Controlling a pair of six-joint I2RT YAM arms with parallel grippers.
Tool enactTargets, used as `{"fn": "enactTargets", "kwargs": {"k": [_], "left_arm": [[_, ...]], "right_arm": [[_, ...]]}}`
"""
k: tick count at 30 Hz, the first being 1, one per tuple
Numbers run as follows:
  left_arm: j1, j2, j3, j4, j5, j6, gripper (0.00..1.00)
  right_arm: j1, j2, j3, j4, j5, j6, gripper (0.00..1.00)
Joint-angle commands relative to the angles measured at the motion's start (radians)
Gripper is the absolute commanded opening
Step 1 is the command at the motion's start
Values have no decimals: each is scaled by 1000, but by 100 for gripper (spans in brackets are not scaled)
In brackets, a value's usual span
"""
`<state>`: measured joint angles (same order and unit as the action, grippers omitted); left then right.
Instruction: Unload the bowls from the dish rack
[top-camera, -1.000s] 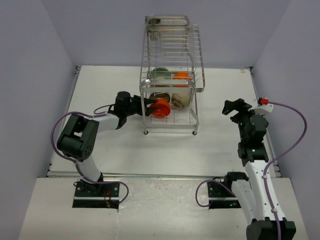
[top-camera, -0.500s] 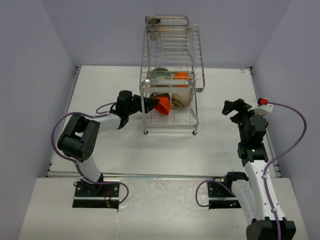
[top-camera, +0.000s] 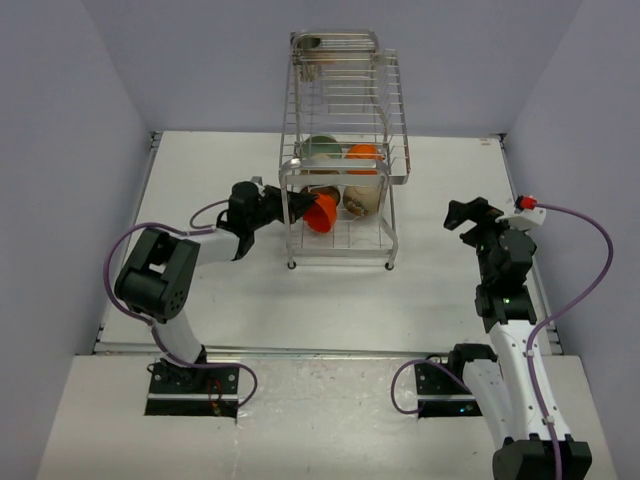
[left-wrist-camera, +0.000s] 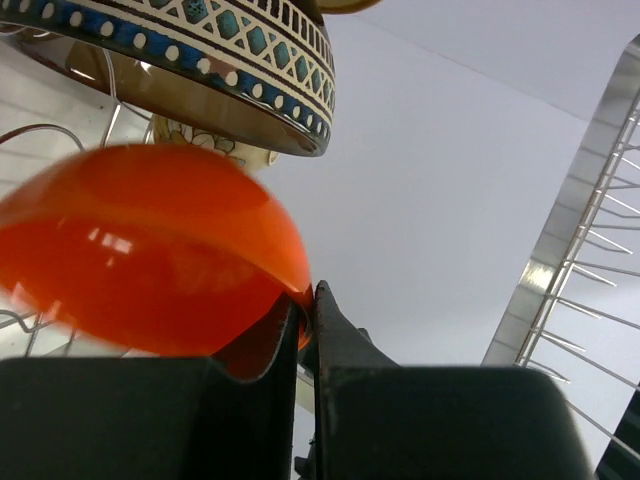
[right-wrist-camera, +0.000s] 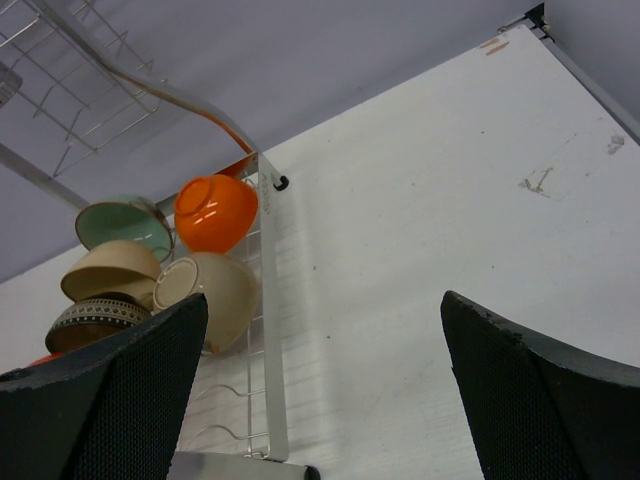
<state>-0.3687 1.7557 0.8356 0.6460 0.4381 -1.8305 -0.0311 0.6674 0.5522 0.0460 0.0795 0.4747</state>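
Note:
The silver wire dish rack stands at the table's middle back. My left gripper reaches into its lower tier from the left and is shut on the rim of an orange bowl, held tilted. In the left wrist view the fingers pinch that bowl's rim under a brown bowl with a blue patterned band. A mint green bowl and a second orange bowl sit on the upper tier. A cream bowl lies in the lower tier. My right gripper is open and empty, right of the rack.
The right wrist view shows the rack's corner post with the mint, orange and cream bowls behind it, and bare white table to the right. Grey walls enclose the table.
My left gripper has tilted the orange bowl and drawn it slightly up and left inside the lower tier. The right arm has not moved.

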Motion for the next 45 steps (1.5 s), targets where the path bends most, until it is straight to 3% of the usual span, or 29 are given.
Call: {"fn": "enactTargets", "kwargs": {"k": [1,11,20,26,33,38,41,45], "left_arm": [[11,-10,-4,75,71,51,0],[65,-22,-10,136,140,119,0],[70,71,62,408,238,60,0],[112,-15,8,347,248,106,0],[207,-237,-17,13,241,292,0],[306,-357,140,-437,96,650,0],[318,-346,314,-856,-236,861,0],[318,-172,552,-1118,-556,1069,0]], "right_arm": [[2,6,-1,41,-15,-8,99],[2,6,-8,48,-20,-4,99],[0,11,-11,52,-30,-4,99],[2,17,-5,46,-32,-2,99],[2,34,14,23,-21,2,99],[2,75,43,-29,-26,24,99],[3,63,49,-38,-43,25,99],[14,31,48,-41,-57,22,99]]}}
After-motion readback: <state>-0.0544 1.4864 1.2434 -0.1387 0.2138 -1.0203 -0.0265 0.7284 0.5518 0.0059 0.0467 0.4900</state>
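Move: The orange-red bowl is already pinched by the left gripper, its middle about 5 cm below, 1 cm back and 2 cm right. It is bound for the open table, some 22 cm left, straight ahead 0 cm and 15 cm lower; the rack's left side stands between, about 6 cm left, level with the hand. The patterned bowl sits about 7 cm ahead and 2 cm right, the cream bowl 6 cm ahead and 11 cm right. From the right gripper the orange-red bowl lies roughly 8 cm ahead, 30 cm left. Keep the left gripper shut on the orange-red bowl's rim and lift it a few centimetres inside the rack, tipping the fingertips up, then sweep it left out through the rack's side, still rising, about 16 cm left and 10 cm up in all, ending with a short forward swing as the wrist rolls and turns the fingers towards forward. Meanwhile lower the open right gripper about 3 cm. ##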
